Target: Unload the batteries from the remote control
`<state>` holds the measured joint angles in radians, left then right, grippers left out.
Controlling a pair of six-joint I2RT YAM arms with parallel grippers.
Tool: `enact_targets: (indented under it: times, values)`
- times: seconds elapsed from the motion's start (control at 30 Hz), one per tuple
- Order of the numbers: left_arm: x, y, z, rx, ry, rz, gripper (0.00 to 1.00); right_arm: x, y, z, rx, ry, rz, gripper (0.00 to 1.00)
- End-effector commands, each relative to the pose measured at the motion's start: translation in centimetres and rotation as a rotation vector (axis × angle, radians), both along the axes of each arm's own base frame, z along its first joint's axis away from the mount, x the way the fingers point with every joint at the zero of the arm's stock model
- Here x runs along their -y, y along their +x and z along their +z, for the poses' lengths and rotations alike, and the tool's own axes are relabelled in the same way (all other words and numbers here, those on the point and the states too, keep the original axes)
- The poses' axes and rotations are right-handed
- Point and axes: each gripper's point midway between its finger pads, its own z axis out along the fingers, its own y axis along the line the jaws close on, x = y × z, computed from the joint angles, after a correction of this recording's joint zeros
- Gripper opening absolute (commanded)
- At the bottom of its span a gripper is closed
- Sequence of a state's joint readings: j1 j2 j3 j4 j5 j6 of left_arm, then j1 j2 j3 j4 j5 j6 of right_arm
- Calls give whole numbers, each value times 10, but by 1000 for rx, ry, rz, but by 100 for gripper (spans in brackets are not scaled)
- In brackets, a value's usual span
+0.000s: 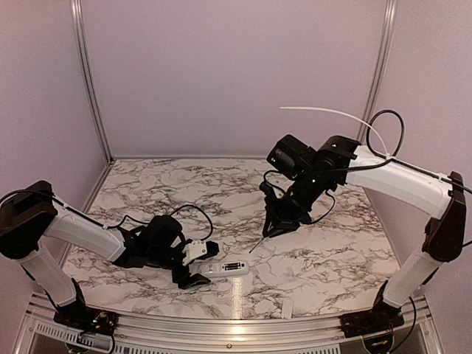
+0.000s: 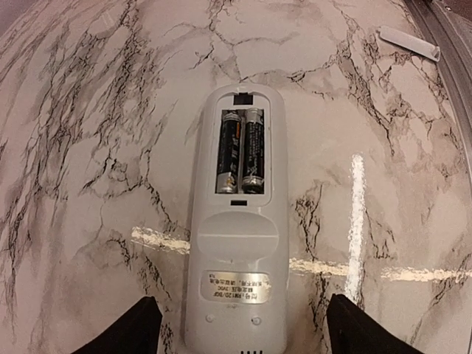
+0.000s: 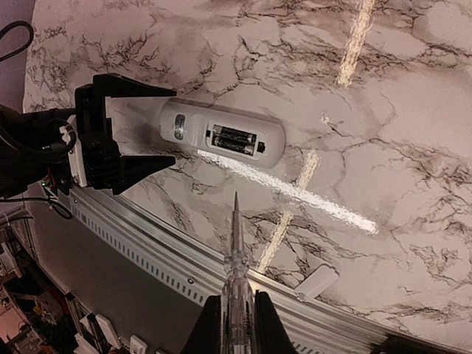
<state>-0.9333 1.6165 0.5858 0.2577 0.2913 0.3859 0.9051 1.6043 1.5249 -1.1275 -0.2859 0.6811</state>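
Note:
The white remote control [image 2: 236,251] lies back up on the marble table, its compartment uncovered. Two dark batteries [image 2: 240,150] sit side by side inside it. My left gripper [image 2: 243,328] is open, one finger on each side of the remote's near end with a gap to each side. The top view shows the remote control [image 1: 225,268] just right of the left gripper [image 1: 200,264]. My right gripper [image 3: 234,317] is shut on a thin clear pointed stick [image 3: 236,243], held above the table; its tip points toward the remote control [image 3: 221,134] and the batteries [image 3: 234,139] without reaching them.
A small flat white plastic piece [image 1: 287,308] lies near the front edge, right of the remote; the left wrist view has it at the far right [image 2: 409,42]. A metal rail [image 3: 184,258] runs along the table's near edge. Walls close in the back and sides.

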Motion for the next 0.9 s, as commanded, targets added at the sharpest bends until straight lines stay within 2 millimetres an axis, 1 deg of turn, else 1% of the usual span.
enact_targets:
  times: [0.0,0.17,0.3,0.4,0.5,0.53,0.6,0.67,0.73,0.87]
  values:
    - [4,1,-7,0,-3,-34,80,-4,2,12,8,11,-14,0]
    - [3,1,-16,-13,15,-47,74,-4,2,12,5,9,-15,0]
    - [3,2,-16,-21,5,-50,67,-4,1,11,1,6,-14,0]
    - [1,2,-17,-23,7,-56,58,-5,2,12,2,7,-12,0]
    - [0,1,-20,-34,16,-69,46,-4,1,11,0,5,-12,0]
    - [-1,0,-22,-39,21,-72,43,-5,2,12,1,6,-11,0]
    - [-2,0,-25,-44,30,-73,40,-5,2,11,1,6,-11,0]
    - [-1,0,-23,-42,25,-75,38,-5,2,11,2,6,-10,0]
    - [1,2,-17,-34,13,-65,35,-4,1,11,1,5,-9,0]
    - [3,12,-1,1,-2,-26,34,-4,3,8,6,-5,-9,0]
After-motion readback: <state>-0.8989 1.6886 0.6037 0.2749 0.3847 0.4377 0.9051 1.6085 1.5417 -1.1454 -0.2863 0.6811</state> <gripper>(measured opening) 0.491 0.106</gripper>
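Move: The remote control lies face down and lengthwise, left to right. Its middle is about 5 cm to the left gripper's right, 1 cm ahead and 2 cm below, with the label end already between the open fingers. The batteries are some 8 cm to that gripper's right and 1 cm ahead. The loose battery cover is about 23 cm right and 10 cm back. From the right hand, the remote's middle is roughly 11 cm left, level fore and aft, and 18 cm below. Lower the left gripper about 1.5 cm over the remote's label end, fingers slanting down to the right. Stop there and close them from wide to about half open, until the pads pinch the remote by its two long sides, turning the hand a slight 5 degrees clockwise as they shut. Then stay and keep the grip. ##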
